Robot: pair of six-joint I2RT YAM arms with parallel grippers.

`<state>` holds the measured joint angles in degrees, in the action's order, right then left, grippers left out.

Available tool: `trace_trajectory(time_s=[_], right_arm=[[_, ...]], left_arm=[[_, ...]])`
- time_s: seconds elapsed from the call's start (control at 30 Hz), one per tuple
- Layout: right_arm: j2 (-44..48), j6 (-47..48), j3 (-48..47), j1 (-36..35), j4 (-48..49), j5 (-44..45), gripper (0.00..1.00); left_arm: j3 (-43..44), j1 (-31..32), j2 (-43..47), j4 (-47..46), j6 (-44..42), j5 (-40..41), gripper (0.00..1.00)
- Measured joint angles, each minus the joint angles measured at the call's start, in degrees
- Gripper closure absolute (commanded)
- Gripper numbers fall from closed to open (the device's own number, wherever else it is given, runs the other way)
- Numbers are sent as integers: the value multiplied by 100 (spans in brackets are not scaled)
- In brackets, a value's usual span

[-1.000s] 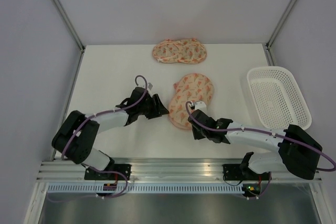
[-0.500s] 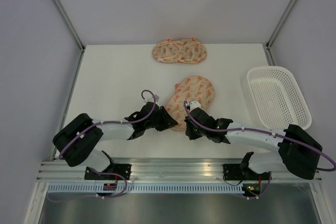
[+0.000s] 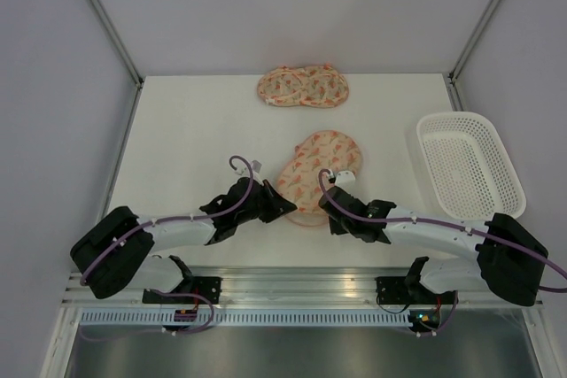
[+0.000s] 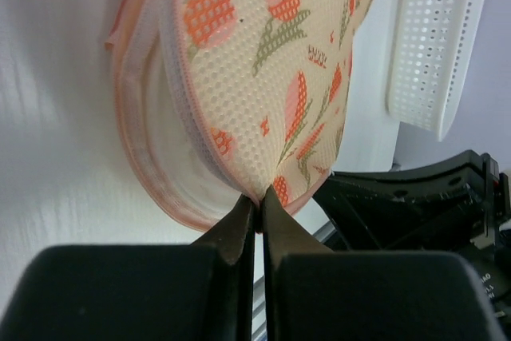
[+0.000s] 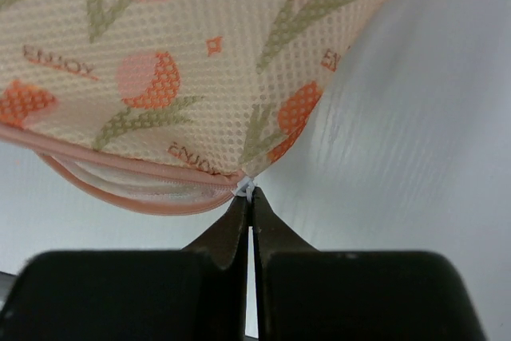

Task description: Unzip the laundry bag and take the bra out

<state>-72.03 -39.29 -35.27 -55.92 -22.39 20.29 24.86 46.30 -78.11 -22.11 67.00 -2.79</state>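
Note:
The laundry bag (image 3: 321,158), pink-orange mesh with a carrot-like print, lies mid-table between both arms. My left gripper (image 3: 288,210) is shut on the near edge of its upper layer (image 4: 271,77), the tips (image 4: 257,201) pinching the fabric. Below that edge the seam gapes and white mesh lining with pink trim (image 4: 160,157) shows. My right gripper (image 3: 326,194) is shut on the small white zipper pull (image 5: 246,188) at the bag's (image 5: 160,61) near edge. The bra is hidden; I cannot tell it apart from the white lining.
A paler twin pouch (image 3: 303,87) lies at the back of the table. A white lattice basket (image 3: 469,164) stands at the right edge, also seen in the left wrist view (image 4: 439,37). The right arm's black body (image 4: 415,205) sits close beside my left fingers.
My left gripper moved in to the bag's near edge and shut on the fabric. The bag's near end shifted slightly. The right gripper stayed shut on the zipper pull.

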Motion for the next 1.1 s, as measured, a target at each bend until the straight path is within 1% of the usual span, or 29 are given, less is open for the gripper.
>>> trace_trajectory(time_s=[0.2,0.23,0.27,0.3,0.33,0.37,0.4,0.43,0.53,0.6,0.67,0.7,0.73,0.77,0.8,0.9,0.93,1.1], right_arm=[[-11,-302,-177,-31,-192,396,100],[-26,-339,-195,-35,-216,420,94],[-50,-374,-210,-37,-240,431,60],[-83,-437,-227,-39,-271,450,48],[-122,-426,-251,-39,-382,557,38],[-173,-476,-258,-20,-579,688,21],[-214,-555,-260,-9,-748,796,17],[-234,-568,-267,-4,-903,898,8],[-177,-763,-374,7,-1484,1241,6],[90,-826,-470,7,-1720,1443,4],[461,-824,-577,7,-1827,1565,2],[636,-798,-664,7,-1878,1606,2],[813,-752,-793,7,-1888,1659,2],[927,-708,-933,7,-1897,1711,2],[977,-673,-1069,7,-1908,1751,2],[966,-535,-1561,7,-1950,1932,2],[929,-487,-1690,7,-1954,1982,2],[645,-282,-2076,7,-2044,2159,2]], left_arm=[[-52,170,420,153,48,46,98],[-52,251,498,223,50,120,98],[-52,317,568,286,52,170,98],[-52,446,671,400,52,297,98],[-50,562,791,555,48,422,98],[-44,660,901,732,50,518,98],[-17,748,970,896,48,608,98],[33,824,994,1040,46,702,98],[275,1027,905,1353,22,881,98],[459,1145,765,1458,-24,946,97],[686,1266,531,1523,-74,1001,92],[817,1329,391,1569,-109,1023,90],[933,1381,262,1596,-138,1034,83],[1088,1464,87,1617,-184,1040,80],[1250,1561,-83,1644,-216,1051,73],[1729,1860,-527,1635,-299,1080,61],[1873,1961,-673,1596,-323,1080,56],[2166,2308,-1080,1447,-354,1106,48]])
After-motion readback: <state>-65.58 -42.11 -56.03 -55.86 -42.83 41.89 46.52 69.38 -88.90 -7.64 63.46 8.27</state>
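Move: Pinched at its raised near-left edge by the left fingers, the laundry bag has its middle about 9 cm ahead of them, 7 cm right and 5 cm lower. The zipper pull is some 9 cm right of the left hand, 1 cm back, and sits in the right fingers. From the right hand the bag's middle is 10 cm ahead and 2 cm left; the white basket is about 38 cm right and 13 cm ahead. Easing back some 4 cm and up 2 cm, the left hand still grips the edge, then opens about halfway as it sweeps right and farther back, some 11 cm right in all, turning clockwise to the bag's near-right end. Meanwhile the right fingers let go of the zipper pull, open wide, shift about 5 cm right, then rise 14 cm and forward over the bag, tipping up. ##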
